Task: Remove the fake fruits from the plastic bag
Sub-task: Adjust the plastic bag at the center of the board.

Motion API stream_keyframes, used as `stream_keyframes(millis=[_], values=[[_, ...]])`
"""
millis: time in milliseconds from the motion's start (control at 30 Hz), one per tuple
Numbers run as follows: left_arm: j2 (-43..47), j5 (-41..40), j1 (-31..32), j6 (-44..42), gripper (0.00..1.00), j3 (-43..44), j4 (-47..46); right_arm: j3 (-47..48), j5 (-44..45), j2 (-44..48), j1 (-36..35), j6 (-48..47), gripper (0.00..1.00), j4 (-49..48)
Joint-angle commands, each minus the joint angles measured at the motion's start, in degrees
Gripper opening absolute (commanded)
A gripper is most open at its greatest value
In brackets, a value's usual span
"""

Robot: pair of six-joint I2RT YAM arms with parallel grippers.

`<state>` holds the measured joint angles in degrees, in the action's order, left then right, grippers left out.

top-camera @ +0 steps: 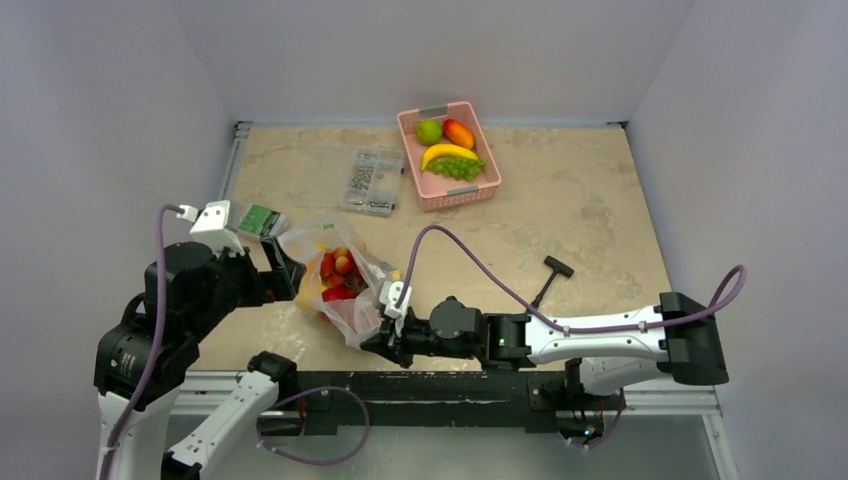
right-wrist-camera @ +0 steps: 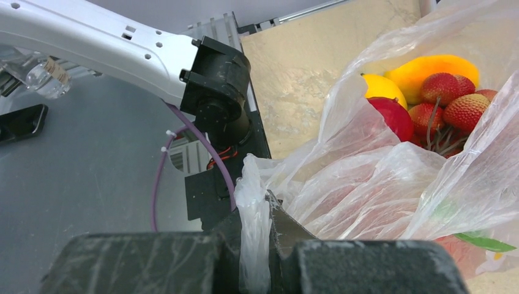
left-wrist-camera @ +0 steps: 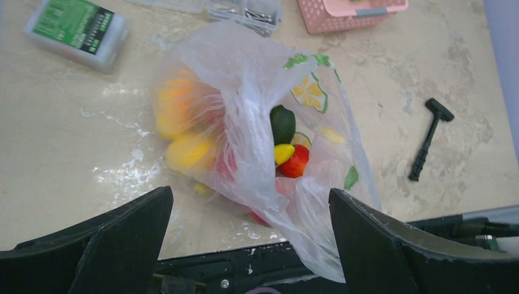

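The plastic bag (top-camera: 352, 312) lies crumpled near the table's front edge, clear with lemon and leaf prints (left-wrist-camera: 245, 92). Inside it sit the fake fruits (top-camera: 338, 270): red, yellow, orange and a dark green one (left-wrist-camera: 294, 162), and from the right wrist red lychees and a yellow-orange one (right-wrist-camera: 453, 104). My right gripper (top-camera: 383, 338) is shut on a bunched fold of the bag's near edge (right-wrist-camera: 257, 208). To the left of the bag hovers my left gripper (top-camera: 288, 272), its jaws wide open on either side of the bag's near part (left-wrist-camera: 248, 196), holding nothing.
A pink basket (top-camera: 462, 192) at the back holds a banana, green grapes and two more fruits. A clear parts case (top-camera: 362, 178) and a green-labelled box (top-camera: 260, 220) lie behind the bag. A black tool (top-camera: 550, 278) lies to the right.
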<state>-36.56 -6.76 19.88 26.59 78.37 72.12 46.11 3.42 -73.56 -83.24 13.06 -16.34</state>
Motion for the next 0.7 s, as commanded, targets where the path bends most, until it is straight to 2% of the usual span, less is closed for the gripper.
stream_keyframes(millis=[0,167,267,333,433,467,500,533,567,667], values=[[1.9,9.4,-0.4,-1.7,1.0,-4.8,-4.7,0.8,1.2,1.4,-0.2,0.0,0.0,-2.4],[1.4,6.1,-0.4,-2.2,0.99,-6.7,-8.9,0.9,-0.2,1.1,-0.2,0.3,0.0,-2.4],[-1.8,0.2,-0.4,-3.9,0.83,-5.0,-8.0,0.3,-0.4,1.3,-0.3,0.7,0.0,-2.6],[-4.0,-1.4,-0.4,-5.4,0.77,-4.9,-9.0,0.1,-0.3,1.3,-0.3,0.8,0.0,-2.8],[-8.1,-5.3,-0.4,-8.7,0.57,-4.3,-9.5,0.3,0.2,1.4,-0.3,0.7,0.0,-1.9],[-9.3,-7.5,-0.5,-10.4,0.47,-4.1,-9.9,0.0,0.7,1.8,-0.3,0.6,0.0,-2.0],[-10.5,-10.3,-0.3,-13.1,0.34,-4.3,-11.1,-0.3,1.2,2.4,-0.3,0.5,0.0,-1.9],[-11.8,-13.9,-0.4,-14.8,0.07,-4.0,-12.0,-0.5,1.7,2.8,-0.3,0.3,0.0,-1.6],[-13.6,-17.4,-0.4,-16.9,0.0,-2.7,-12.2,-0.6,2.0,3.2,-0.3,0.0,0.0,-1.1],[-19.1,-29.0,-0.4,-26.8,0.0,1.9,-16.0,-1.4,2.4,4.2,-0.3,-1.1,0.0,-0.1]])
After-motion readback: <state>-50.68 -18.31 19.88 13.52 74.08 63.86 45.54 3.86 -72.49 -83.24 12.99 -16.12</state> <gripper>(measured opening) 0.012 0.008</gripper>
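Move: The bag's loose left rim stands roughly 8 cm ahead of my open left hand, level with it sideways and some 6 cm below. The red fruits in the bag lie about 10 cm ahead, 6 cm to the right and 26 cm below; the green box is about 24 cm ahead, 13 cm left and 29 cm down. From my right hand, still gripping the near-right rim, the left rim is about 17 cm ahead, 13 cm left and 4 cm higher. I dip my left hand about 2 cm down and to the right, then drive it forward some 8 cm into the bag's loose rim, swinging back left and sinking a little more. As it goes in I roll it some 20 degrees, left side up, and shut the wide-open fingers, pinching the film. My right hand stays put, keeping its pinch on the near-right rim. ##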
